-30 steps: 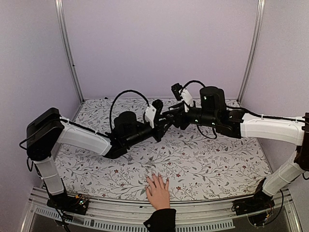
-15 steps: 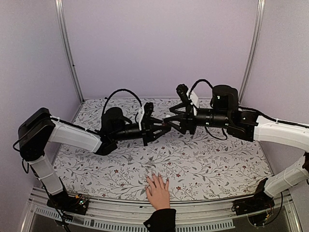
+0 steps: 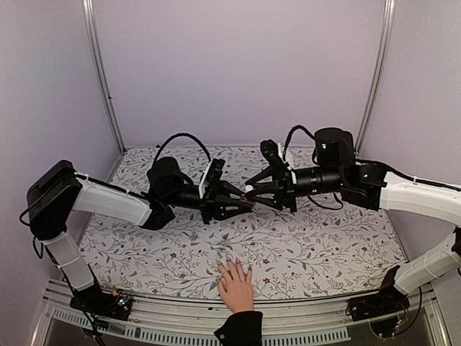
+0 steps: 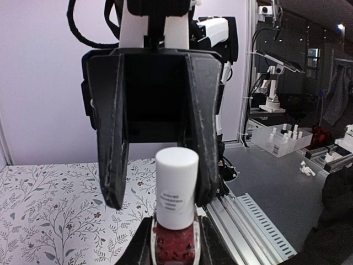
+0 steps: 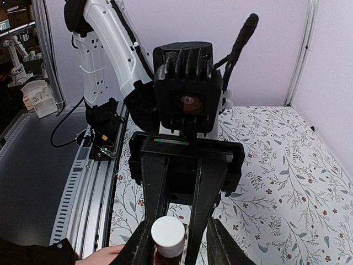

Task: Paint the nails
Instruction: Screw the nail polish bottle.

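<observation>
A small dark-red bottle [image 4: 175, 245] with a white cap [image 4: 176, 187] hangs in mid-air over the table's middle. My left gripper [image 3: 240, 201] is shut on its glass body. My right gripper [image 3: 251, 192] faces it from the right, and its fingers [image 4: 113, 165] flank the cap [image 5: 167, 232] with a gap on one side, so it is open. A light-skinned hand [image 3: 235, 285] with a black cuff lies flat at the near edge, below both grippers. The nails [image 3: 234, 264] at its fingertips are too small to make out.
A floral cloth [image 3: 324, 245] covers the table. An aluminium rail [image 3: 173, 326] with cables and boards runs along the near edge. Metal posts [image 3: 101, 79] stand at the back corners. The left arm's cable loops above its wrist [image 3: 180, 138].
Both grippers, joined at the bottle, have shifted and levelled out over the table's middle. The right gripper's fingers narrowed around the cap. The hand has not moved.
</observation>
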You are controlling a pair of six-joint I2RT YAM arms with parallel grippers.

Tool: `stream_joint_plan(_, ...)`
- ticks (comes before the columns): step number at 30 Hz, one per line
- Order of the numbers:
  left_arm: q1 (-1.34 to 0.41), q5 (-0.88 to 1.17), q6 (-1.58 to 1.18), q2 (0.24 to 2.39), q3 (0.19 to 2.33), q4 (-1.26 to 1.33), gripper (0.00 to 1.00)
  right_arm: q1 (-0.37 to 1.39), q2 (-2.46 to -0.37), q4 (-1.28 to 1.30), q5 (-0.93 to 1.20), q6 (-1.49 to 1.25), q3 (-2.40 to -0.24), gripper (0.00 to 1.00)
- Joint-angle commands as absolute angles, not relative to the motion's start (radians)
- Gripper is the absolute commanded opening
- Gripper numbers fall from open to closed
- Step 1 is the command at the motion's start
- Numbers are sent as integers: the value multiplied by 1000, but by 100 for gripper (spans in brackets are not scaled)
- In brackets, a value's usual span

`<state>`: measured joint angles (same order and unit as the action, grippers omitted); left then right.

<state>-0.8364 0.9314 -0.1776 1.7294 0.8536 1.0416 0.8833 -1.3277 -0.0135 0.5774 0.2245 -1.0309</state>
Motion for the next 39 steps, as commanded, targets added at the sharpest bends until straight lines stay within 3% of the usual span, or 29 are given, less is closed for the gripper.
stream_joint_plan(1, -824, 978, -203, 1747, 881, 1092, 0, 886, -1346, 28, 640, 250, -1071, 30)
stream_joint_plan(7, -818, 941, -199, 1748, 882, 1083, 0, 886, -1356, 46, 640, 250, -1085, 7)
stream_joint_plan(10, -816, 907, -193, 1745, 881, 1074, 0, 887, -1360, 46, 621, 249, -1085, 1)
stream_joint_plan(28, -822, 445, -178, 1733, 890, 979, 0, 887, -1441, -26, 343, 128, -1109, 0)
stream_joint_plan(39, -924, 121, -44, 1794, 999, 852, 0, 887, -1519, -89, 191, 21, -1142, 0)
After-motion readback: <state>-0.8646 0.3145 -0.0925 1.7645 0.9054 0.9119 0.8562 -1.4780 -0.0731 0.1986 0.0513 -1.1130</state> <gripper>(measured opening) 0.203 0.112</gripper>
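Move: The right hand's open fingers already straddle the white cap, whose middle is about 1 cm back of that hand, level with it and neither left nor right; the red bottle body is some 3 cm below the cap. The left hand still grips that body, so the cap stands straight above it, about 3 cm up. The human hand lies roughly 15 cm back from the right hand, 4 cm to its left and 28 cm below. The right fingers close and pinch the white cap while the left hand keeps its hold on the bottle. Then both hands travel forward together, some 10 cm, away from the human hand and sinking slightly, wrists turning against each other: the left takes the bottle about 35 degrees counter-clockwise, the right twists the cap about 25 degrees clockwise. ##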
